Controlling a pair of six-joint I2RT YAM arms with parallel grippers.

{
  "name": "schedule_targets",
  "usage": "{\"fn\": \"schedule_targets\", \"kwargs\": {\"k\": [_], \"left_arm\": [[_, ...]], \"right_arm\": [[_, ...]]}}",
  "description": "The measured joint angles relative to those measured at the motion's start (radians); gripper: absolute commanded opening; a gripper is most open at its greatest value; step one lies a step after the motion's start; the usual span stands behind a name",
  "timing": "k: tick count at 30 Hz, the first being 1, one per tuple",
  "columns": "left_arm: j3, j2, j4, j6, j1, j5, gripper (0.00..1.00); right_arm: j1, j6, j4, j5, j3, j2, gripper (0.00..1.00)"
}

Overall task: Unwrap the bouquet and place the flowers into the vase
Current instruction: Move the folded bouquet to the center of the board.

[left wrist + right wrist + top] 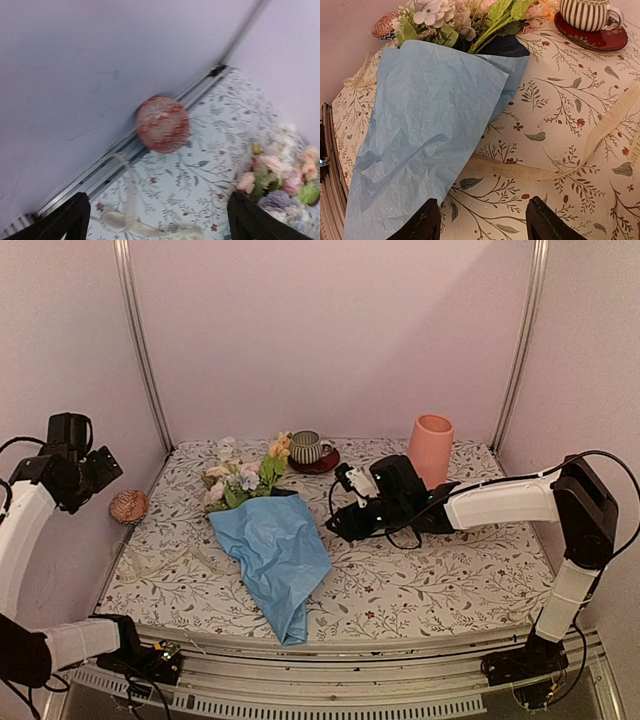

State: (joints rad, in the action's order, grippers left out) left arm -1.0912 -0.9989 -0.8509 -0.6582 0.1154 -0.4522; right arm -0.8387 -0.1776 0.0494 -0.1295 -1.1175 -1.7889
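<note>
The bouquet lies on the flowered tablecloth, its crinkled blue paper still round the stems. The pastel flowers stick out at its far end. A cream ribbon lies loose on the cloth. The salmon-pink vase stands upright at the back right. My right gripper hovers low just right of the paper, open, with only cloth between its fingers. My left gripper hangs high at the left wall, open and holding nothing.
A striped cup on a red saucer stands behind the flowers. A red-patterned ball rests at the table's left edge by the rail. Walls close in the table on three sides.
</note>
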Motion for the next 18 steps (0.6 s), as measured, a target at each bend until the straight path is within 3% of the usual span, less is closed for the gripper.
{"fn": "schedule_targets", "kwargs": {"k": [4, 9, 14, 18], "left_arm": [[0.156, 0.147, 0.192, 0.114, 0.000, 0.367, 0.93], [0.424, 0.222, 0.418, 0.100, -0.032, 0.730, 0.95], [0.596, 0.157, 0.611, 0.056, -0.117, 0.916, 0.96], [0.711, 0.125, 0.789, -0.003, -0.193, 0.985, 0.93]], "right_arm": [[0.003, -0.044, -0.001, -0.027, 0.000, -0.002, 0.59], [0.018, -0.081, -0.024, -0.026, -0.002, -0.024, 0.60], [0.036, -0.090, -0.041, -0.032, -0.002, -0.026, 0.61], [0.039, -0.096, -0.041, -0.057, -0.001, -0.026, 0.61]]}}
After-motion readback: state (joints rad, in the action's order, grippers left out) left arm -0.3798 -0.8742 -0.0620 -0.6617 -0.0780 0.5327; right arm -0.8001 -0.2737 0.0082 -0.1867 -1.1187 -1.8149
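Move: About 35 cm to the right of the left hand, 6 cm farther out and some 22 cm lower, lies the middle of the bouquet's blue wrapping; the flower heads are around 24 cm ahead and 28 cm right. A woven basket stands 17 cm ahead and 3 cm left of that hand. From the right hand the wrapping is 14 cm left, 1 cm ahead and 8 cm below, the flower heads 20 cm ahead and 21 cm left, the pink vase 20 cm ahead and 18 cm right. Swinging in from the left wall, the empty left hand travels right about 22 cm and, after the first instant, sinks some 12 cm towards the wrapping's left side. Its wrist swings clockwise some 55 degrees and rolls left side down, fingers staying wide open. The right hand settles about 2 cm lower beside the wrapping, tipping down slightly, its fingers still partly open. ##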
